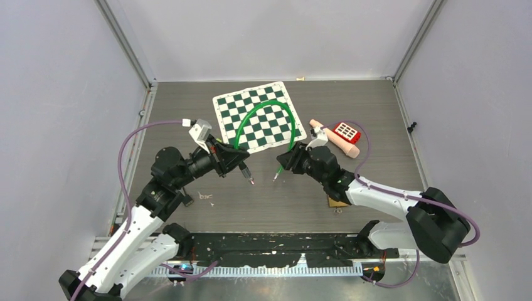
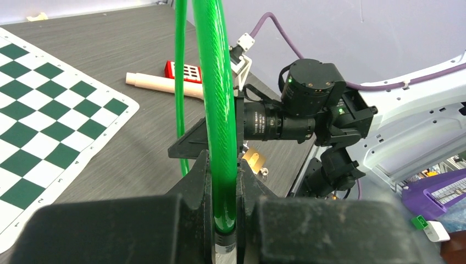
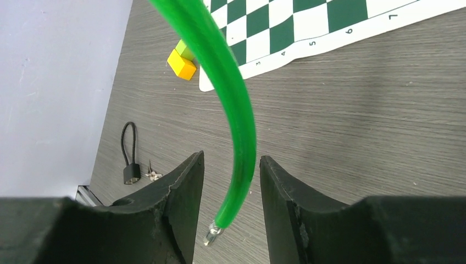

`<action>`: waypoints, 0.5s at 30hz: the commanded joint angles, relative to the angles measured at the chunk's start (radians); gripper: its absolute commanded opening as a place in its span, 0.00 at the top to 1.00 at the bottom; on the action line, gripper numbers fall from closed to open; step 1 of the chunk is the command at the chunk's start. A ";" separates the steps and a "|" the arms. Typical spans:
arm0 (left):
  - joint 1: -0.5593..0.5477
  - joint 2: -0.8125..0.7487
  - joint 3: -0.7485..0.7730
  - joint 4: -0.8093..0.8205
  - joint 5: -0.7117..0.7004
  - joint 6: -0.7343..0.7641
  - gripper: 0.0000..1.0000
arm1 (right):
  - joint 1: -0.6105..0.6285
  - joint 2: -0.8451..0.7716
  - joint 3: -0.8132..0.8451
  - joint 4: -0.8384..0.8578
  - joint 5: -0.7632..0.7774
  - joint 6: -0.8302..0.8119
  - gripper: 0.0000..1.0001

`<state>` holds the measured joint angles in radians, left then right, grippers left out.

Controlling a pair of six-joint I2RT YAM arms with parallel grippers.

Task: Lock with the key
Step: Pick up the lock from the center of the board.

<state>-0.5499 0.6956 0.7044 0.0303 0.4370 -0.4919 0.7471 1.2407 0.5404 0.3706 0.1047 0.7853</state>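
Note:
A green cable lock (image 1: 263, 108) arches over the table between my two grippers. My left gripper (image 1: 241, 164) is shut on the cable (image 2: 217, 82) just above its black end piece, as the left wrist view shows (image 2: 222, 181). The cable's other end (image 3: 231, 82), tipped with a small metal pin, hangs between the fingers of my right gripper (image 3: 231, 159) with a gap on each side; that gripper (image 1: 285, 160) is open. Small keys (image 3: 153, 176) lie on the table beside a black cable padlock (image 3: 131, 173); from above the keys (image 1: 205, 197) sit near the left arm.
A brass padlock (image 2: 254, 159) lies under the right arm. The green-and-white chessboard mat (image 1: 257, 116) is at the back centre, with a beige cylinder (image 1: 335, 141) and a red keypad device (image 1: 346, 132) to its right. Yellow and green blocks (image 3: 182, 61) sit by the mat's edge.

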 commanded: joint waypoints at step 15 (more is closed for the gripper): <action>-0.004 -0.031 0.018 0.091 0.003 -0.011 1.00 | 0.004 -0.027 0.095 -0.004 -0.087 0.084 0.95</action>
<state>-0.5499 0.6685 0.7044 0.0242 0.4328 -0.4938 0.7471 1.2858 0.5816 0.3408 0.0528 0.8314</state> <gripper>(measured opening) 0.064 0.203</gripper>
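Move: Between the right hand's half-open fingers runs the free leg of the green cable lock, about 1 cm to that hand's left and level with it. Under the hand, some 14 cm down, the chessboard's middle is about 18 cm ahead and 8 left; the wooden rod is 12 ahead and 16 right, the brass padlock 6 back and 15 right. From the left hand, the free leg lies roughly 8 cm ahead, 11 right and 16 lower. Closing its fingers from half open, the right hand dips about 1.5 cm along the cable's free leg, then eases left about 1 cm and comes most of the way back up, pinching the green cable just above its metal tip. Its wrist turns only some 5 degrees. The left hand keeps its hold on the other end by the lock's collar, nearly still. ##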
